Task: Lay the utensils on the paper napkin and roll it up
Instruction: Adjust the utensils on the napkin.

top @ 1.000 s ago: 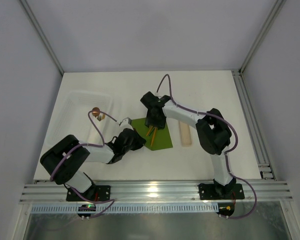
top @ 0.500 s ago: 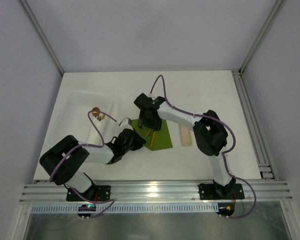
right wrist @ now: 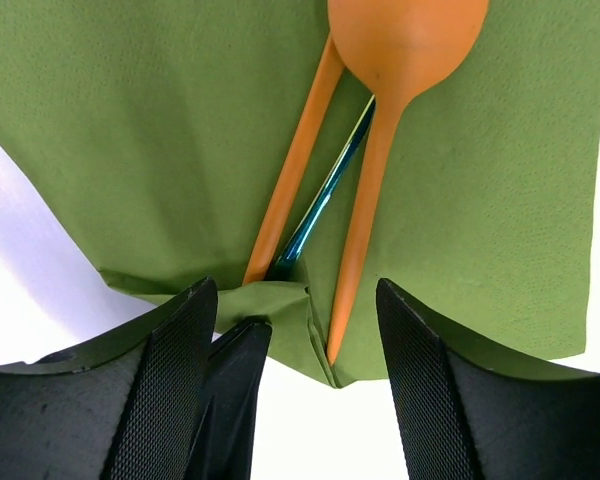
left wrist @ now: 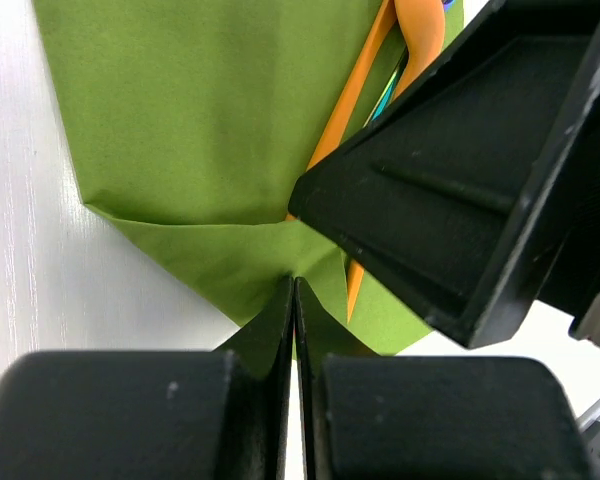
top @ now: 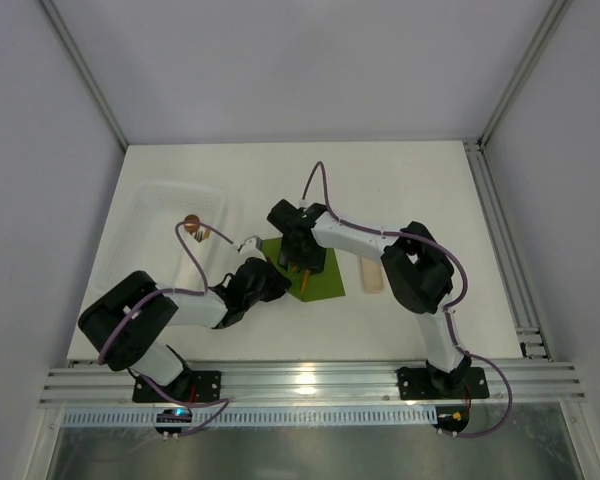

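The olive-green paper napkin (top: 326, 279) (right wrist: 150, 120) (left wrist: 200, 110) lies flat in the middle of the table. On it rest the utensils (top: 305, 284): an orange spoon (right wrist: 365, 215), a second orange rod (right wrist: 292, 170) and a shiny blue-green rod (right wrist: 325, 195) between them. The napkin's near-left corner (right wrist: 280, 305) is folded up over the handle ends. My left gripper (top: 271, 273) (left wrist: 294, 285) is shut, its tips pinching that folded corner. My right gripper (top: 300, 260) (right wrist: 295, 370) hangs open just above the handle ends, one finger (right wrist: 165, 385) on each side.
A flat wooden stick (top: 372, 272) lies just right of the napkin. At the left stands a clear plastic tray (top: 150, 205) with a small brown item (top: 192, 224) at its right rim. The right arm's black body (left wrist: 460, 200) fills the left wrist view's right side.
The right gripper has slid left and nearer along the napkin to the handle ends and opened wider. The left gripper has stayed shut at the corner.
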Motion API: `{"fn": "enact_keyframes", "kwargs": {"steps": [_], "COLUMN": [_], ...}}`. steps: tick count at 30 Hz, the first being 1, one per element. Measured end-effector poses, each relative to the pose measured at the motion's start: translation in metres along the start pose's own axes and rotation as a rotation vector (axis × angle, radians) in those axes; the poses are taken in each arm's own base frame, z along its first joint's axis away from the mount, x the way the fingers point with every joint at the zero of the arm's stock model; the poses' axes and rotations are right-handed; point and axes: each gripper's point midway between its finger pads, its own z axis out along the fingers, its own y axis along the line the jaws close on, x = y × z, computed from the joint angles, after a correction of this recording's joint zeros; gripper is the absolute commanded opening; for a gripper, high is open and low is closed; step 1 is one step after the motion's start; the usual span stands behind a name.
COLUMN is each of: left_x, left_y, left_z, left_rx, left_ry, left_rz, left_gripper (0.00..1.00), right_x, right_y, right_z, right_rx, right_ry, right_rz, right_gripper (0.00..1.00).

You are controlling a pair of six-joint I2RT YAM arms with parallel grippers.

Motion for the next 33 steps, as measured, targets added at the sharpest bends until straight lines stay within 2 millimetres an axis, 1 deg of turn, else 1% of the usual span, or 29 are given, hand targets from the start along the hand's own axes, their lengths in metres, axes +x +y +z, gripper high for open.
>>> {"fn": "enact_keyframes", "kwargs": {"steps": [4, 14, 21, 25, 33], "left_x": [-0.0001, -0.0002, -0.0003, 0.0000, 0.0002], "left_y": [0.0000, 0.0003, 0.0014, 0.0019, 0.0024], "left_z": [0.0000, -0.0011, -0.0030, -0.0031, -0.0034], "left_rx": [0.000, 0.000, -0.004, -0.005, -0.008], "left_ry": [0.000, 0.000, 0.002, 0.003, 0.005], "left_rz": [0.000, 0.006, 0.019, 0.020, 0.021], "left_gripper": [0.00, 0.00, 0.00, 0.00, 0.00], "right_x": [0.0016, 0.0061, 0.0057, 0.0055, 0.0050], "right_y": [0.0014, 0.0011, 0.0028, 0.0034, 0.0033], "right_z": [0.0012, 0.0075, 0.0085, 0.0085, 0.0086], "right_rx": [-0.006, -0.011, -0.017, -0.017, -0.016], "right_ry": [0.002, 0.007, 0.004, 0.003, 0.000], "right_rz": [0.006, 0.024, 0.037, 0.047, 0.054], "right_gripper": [0.63, 0.63, 0.57, 0.52, 0.34]}}
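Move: The utensil handles, two orange with the teal one between, lie between the right hand's open fingers, their middle about 3 cm ahead, 1 cm right and 2 cm below it. The spoon bowl is roughly 8 cm ahead and 3 cm right, the folded napkin corner some 2 cm left and 1 cm back, and the wooden tray about 16 cm right, level with the hand. From the left hand the handles lie about 5 cm ahead and 3 cm right. Around the lower part of the utensil handles the right hand first sinks about 1 cm, fingers astride them, then holds its place and draws the fingers in from roughly two-thirds to one-third open, the right finger pushing the spoon handle leftwards against the others. The left hand, shut, stays with its fingertips on the folded napkin corner. ##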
